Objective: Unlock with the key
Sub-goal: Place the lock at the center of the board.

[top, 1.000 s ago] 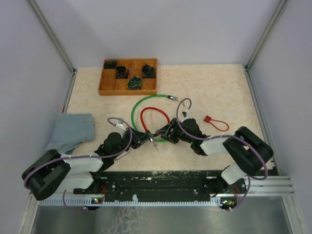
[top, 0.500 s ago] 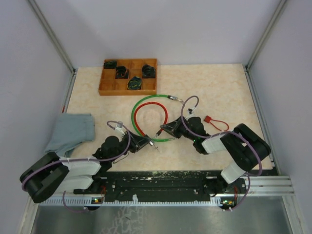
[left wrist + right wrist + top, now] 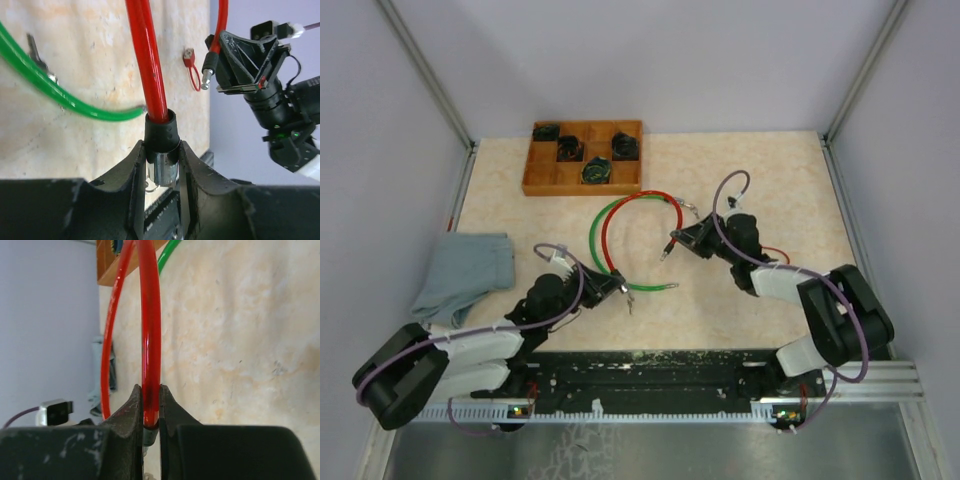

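Observation:
A red cable lock (image 3: 638, 196) arches over the table between both grippers. My left gripper (image 3: 610, 288) is shut on its black-and-chrome barrel (image 3: 162, 150). A thin metal piece (image 3: 629, 303), seemingly the key, pokes out below the barrel with a small ring; it is mostly hidden in the left wrist view. My right gripper (image 3: 678, 240) is shut on the red cable (image 3: 151, 355) near its other end. That end's metal pin (image 3: 206, 80) hangs free, apart from the barrel.
A green cable lock (image 3: 595, 235) loops on the table under the red one, its end (image 3: 672, 287) near the middle. A wooden tray (image 3: 580, 191) holds dark round parts at the back left. A grey cloth (image 3: 465, 270) lies left. A small red tag (image 3: 189, 56) lies by the right arm.
My right gripper shut on the red cable's end and moved back and right with it. The pin came out of the barrel and the red loop opened into a tall arch.

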You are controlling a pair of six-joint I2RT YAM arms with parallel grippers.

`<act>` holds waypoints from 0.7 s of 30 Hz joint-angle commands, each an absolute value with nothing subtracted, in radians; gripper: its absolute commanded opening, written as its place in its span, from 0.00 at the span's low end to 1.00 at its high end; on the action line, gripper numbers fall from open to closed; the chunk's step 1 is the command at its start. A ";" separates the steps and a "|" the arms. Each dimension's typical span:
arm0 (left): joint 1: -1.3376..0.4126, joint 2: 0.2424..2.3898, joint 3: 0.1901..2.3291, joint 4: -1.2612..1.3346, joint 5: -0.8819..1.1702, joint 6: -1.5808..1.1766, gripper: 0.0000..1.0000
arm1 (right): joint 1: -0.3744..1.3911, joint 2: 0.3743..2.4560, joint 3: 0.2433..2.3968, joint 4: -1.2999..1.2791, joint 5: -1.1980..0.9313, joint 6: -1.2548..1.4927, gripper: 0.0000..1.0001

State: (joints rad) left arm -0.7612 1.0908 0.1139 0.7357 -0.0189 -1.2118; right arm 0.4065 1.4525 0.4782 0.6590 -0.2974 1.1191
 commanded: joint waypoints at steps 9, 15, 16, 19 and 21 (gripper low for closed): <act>-0.632 0.996 0.411 0.018 -0.154 -0.927 0.00 | 0.351 1.602 0.837 0.239 -0.269 0.632 0.00; -0.520 1.062 0.462 -0.084 -0.140 -0.850 0.00 | 0.351 1.696 0.894 0.234 -0.216 0.566 0.00; -0.498 1.086 0.471 -0.089 -0.125 -0.840 0.00 | 0.351 1.712 0.907 0.228 -0.210 0.556 0.00; -0.450 1.168 0.513 -0.104 -0.095 -0.815 0.00 | 0.351 1.752 0.941 0.226 -0.194 0.527 0.00; -0.433 1.223 0.549 -0.126 -0.104 -0.790 0.00 | 0.351 1.773 0.961 0.210 -0.188 0.506 0.07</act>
State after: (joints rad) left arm -0.4690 1.1507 0.4679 -0.0692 -0.1116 -0.8639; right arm 0.3576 1.7535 0.8749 0.1776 -0.2436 0.5770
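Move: Both hands already hold the red lock, the left by its keyed end, the right by its plug end. The board's centre lies about 18 cm ahead of the left hand, 9 to its right and 11 below; from the right hand, 5 ahead, 5 left, 11 below. On the board, a loose key is 10 ahead and 3 left of the left hand. The green lock's keyed end is 16 ahead and 4 right of the right hand; its bare end is 9 behind it, neither left nor right. Still gripping its two ends, both hands spread the red lock and lower it toward the board. The left goes forward with a slight lift, then mostly left, some 10 cm, and down, rolling left side up about 35 degrees; the right pushes forward about 5 cm, then sinks 7 or 8, rolling the opposite way about 30 degrees. ##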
